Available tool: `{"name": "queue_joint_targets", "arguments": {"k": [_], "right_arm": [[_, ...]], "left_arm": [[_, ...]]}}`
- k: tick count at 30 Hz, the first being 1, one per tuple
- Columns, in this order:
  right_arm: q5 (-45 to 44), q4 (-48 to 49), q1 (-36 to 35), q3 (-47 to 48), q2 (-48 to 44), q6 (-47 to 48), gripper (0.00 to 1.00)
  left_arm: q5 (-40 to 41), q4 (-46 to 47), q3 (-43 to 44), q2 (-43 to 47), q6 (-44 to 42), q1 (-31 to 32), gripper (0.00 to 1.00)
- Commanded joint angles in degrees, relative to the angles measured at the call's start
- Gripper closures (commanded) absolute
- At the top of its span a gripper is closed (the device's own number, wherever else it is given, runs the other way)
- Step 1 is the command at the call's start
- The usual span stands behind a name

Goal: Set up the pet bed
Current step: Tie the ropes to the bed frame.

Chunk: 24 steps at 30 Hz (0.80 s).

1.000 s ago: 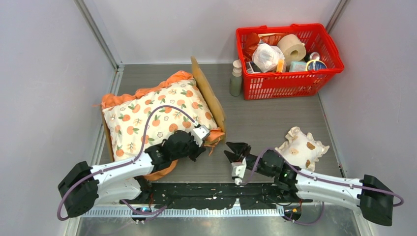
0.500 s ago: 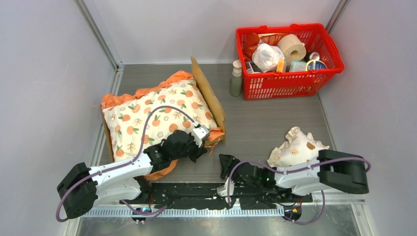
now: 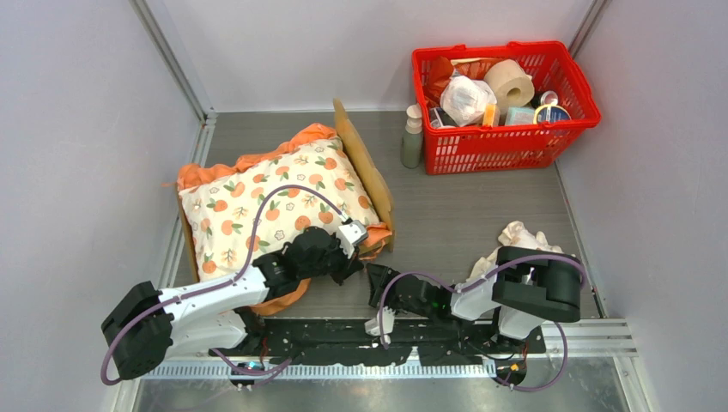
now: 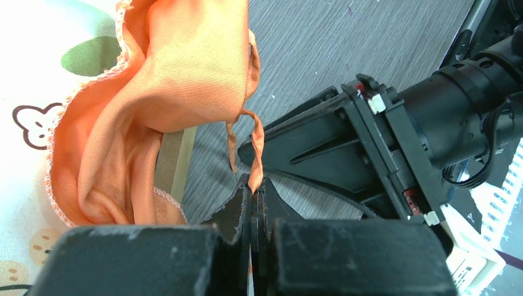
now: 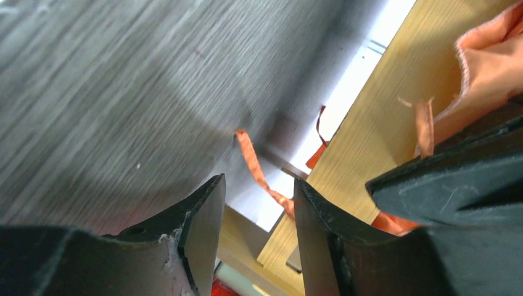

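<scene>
The pet bed [image 3: 365, 167] lies at the left, its light-wood frame [image 5: 382, 117] under the orange-print cushion [image 3: 275, 206]. My left gripper [image 3: 350, 268] sits at the bed's near right corner. In the left wrist view it [image 4: 254, 182] is shut on a thin orange ribbon [image 4: 258, 148] that hangs from the cushion's ruffle [image 4: 179, 80]. My right gripper [image 3: 374, 286] is just to its right, low over the table. It [image 5: 259, 197] stands open, with a second loose ribbon [image 5: 250, 159] ahead of its fingers and nothing gripped.
A small frilled pillow [image 3: 515, 236] lies at the right, partly behind my folded right arm [image 3: 532, 287]. The red basket [image 3: 506, 142] of goods stands at the back right, with a bottle beside it. Grey walls close in both sides.
My right arm has folded back and its gripper has slid left toward the bed's near corner. The arm now covers part of the small pillow. The left gripper has stayed put.
</scene>
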State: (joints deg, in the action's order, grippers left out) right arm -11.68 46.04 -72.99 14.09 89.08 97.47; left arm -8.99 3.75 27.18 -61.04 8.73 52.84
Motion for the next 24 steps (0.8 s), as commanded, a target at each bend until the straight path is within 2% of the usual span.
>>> {"name": "queue_joint_targets", "arguments": {"k": [1,5,7,9,11,17,24], "right_arm": [[3.36,5.89,0.66,2.99,3.10,4.59,0.49],[4.41,7.22,1.98,4.45,5.75,5.02,0.50],[4.36,7.89,2.46,5.08,6.45,4.64,0.55],[4.33,8.49,2.74,5.29,6.47,3.75,0.70],[4.45,9.52,2.65,4.53,5.61,2.66,0.91],[4.51,8.83,0.25,2.48,0.54,-7.51,0.95],[-1.43,5.95,-3.08,1.84,-6.19,-29.83,0.95]], "left_arm": [[-1.24,3.67,0.21,-0.54,0.50,-0.28,1.00],[-1.06,3.91,-0.11,-0.38,0.48,-0.29,1.00],[-0.93,3.81,-0.06,-0.44,0.45,-0.28,1.00],[-0.54,3.68,0.10,-0.51,0.28,-0.37,1.00],[0.27,3.19,0.51,-0.56,0.10,-0.37,1.00],[3.16,2.75,1.11,-0.32,-0.24,-0.37,1.00],[5.44,2.74,1.51,-0.89,-0.82,-0.37,1.00]]}}
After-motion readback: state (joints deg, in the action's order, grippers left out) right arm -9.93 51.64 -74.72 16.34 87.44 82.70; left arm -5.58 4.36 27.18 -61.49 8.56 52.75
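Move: The loose orange rope tail hangs just beyond the right hand's half-open fingers, about 2 cm ahead, 2 cm to the left and at roughly their height. The left fingertips, which already grip the rope, are some 3 cm to the right hand's left and 5 cm above it. The cushion's orange corner is about 8 cm straight ahead and 2 cm up. From the left hand, the tail is roughly 2 cm ahead, 1 cm right and 4 cm below. The rope tail is reached by the right hand easing left and slightly forward under the left fingertips, where its fingers close and pinch it. The right hand then turns back and lifts about 3 cm, its left side rolling up some 15 degrees, while the left hand keeps its grip on the rope and drifts about 1 cm forward. ##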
